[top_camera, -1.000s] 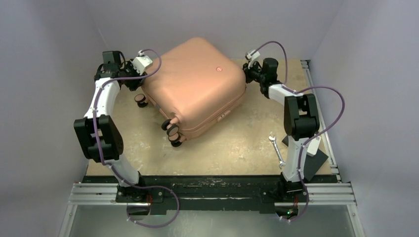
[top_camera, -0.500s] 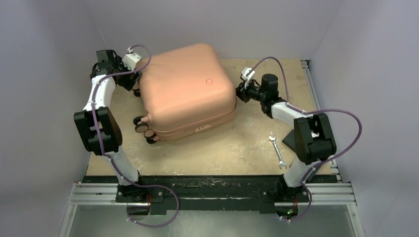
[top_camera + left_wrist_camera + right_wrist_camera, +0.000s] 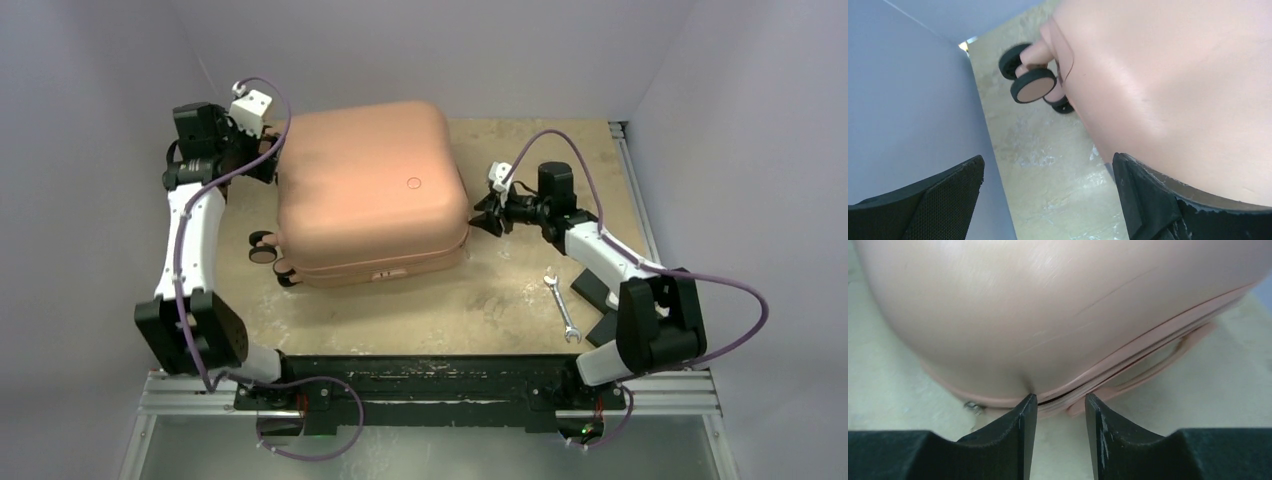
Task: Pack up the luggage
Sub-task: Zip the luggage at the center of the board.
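The luggage (image 3: 370, 195), a salmon-pink hard shell, lies shut and flat on the table with its dark wheels (image 3: 265, 250) at the front left. My left gripper (image 3: 262, 162) stands wide open beside its back left corner. In the left wrist view the shell (image 3: 1173, 75) runs along the right finger (image 3: 1158, 200), the wheels (image 3: 1033, 85) lie ahead, and the left gripper (image 3: 1048, 160) holds nothing. My right gripper (image 3: 485, 218) is at the luggage's right side. Its tips (image 3: 1060, 399) are parted a little at the shell's seam (image 3: 1083, 387), with nothing between them.
A silver wrench (image 3: 560, 305) lies on the table at the front right. Two flat black pads (image 3: 592, 287) sit beside the right arm. A side handle (image 3: 1168, 360) and a zip pull (image 3: 973, 406) show on the luggage. Grey walls close in the table on three sides.
The luggage has swung round and slid left, now square to the table. The left gripper opened wide and pulled back left. The right gripper came forward along the right side and opened.
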### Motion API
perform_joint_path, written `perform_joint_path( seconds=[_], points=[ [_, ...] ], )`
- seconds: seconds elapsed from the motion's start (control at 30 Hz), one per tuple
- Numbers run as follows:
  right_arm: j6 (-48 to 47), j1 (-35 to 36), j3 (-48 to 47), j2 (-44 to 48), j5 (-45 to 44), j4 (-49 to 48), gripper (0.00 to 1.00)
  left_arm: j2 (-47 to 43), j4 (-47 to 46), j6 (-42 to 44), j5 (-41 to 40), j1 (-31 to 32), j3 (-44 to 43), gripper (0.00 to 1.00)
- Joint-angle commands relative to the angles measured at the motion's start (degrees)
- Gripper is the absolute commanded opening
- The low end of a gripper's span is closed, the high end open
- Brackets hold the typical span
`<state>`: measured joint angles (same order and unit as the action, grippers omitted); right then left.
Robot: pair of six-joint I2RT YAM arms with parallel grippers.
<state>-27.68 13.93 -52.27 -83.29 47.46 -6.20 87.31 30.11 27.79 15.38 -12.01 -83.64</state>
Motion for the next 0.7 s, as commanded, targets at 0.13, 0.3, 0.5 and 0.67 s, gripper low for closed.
perform_joint_path(
  seconds=[0.13,0.3,0.5,0.67],
  points=[
    [-8.4,0.7,2.1,-1.9,13.6,12.3,0.47,-14.1,0.1,-8.4,7.7,0.4,4.9,0.99],
    [-12.9,0.7,2.0,-5.2,18.7,18.2,0.47,-17.4,1.3,-10.1,12.3,0.4,6.4,0.99],
    [-14.8,0.7,1.4,-8.3,21.0,21.2,0.48,-20.3,1.0,-10.6,13.2,0.5,9.2,0.99],
    [-14.2,0.7,1.2,-8.9,19.6,22.8,0.46,-22.6,1.3,-10.3,13.0,0.5,10.8,0.99]
  ],
)
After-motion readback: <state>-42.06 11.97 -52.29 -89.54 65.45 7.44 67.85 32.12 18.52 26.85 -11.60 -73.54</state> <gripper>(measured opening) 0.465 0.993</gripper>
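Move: For my right hand, the zipper pull at the luggage's near right corner is about 8 cm back, 4 cm left and 7 cm down. The side handle lies some 7 cm ahead, 5 cm left and 8 cm down, and the wrench about 20 cm back, 20 cm right and 17 cm down. From my left hand, that pull is roughly 17 cm back, 38 cm right and 14 cm lower; the far-left wheels are some 6 cm ahead, 3 cm left and 14 cm down. I bring my right hand back along the luggage's right side and down, about 5 cm each, towards the zipper pull, then let it nearly stop while its part-open fingers go on swinging counter-clockwise, some 15 degrees in all, and tip slightly down. Meanwhile my open left hand rises clear and draws back and right over the luggage's left edge, sinking a little again at the end. ##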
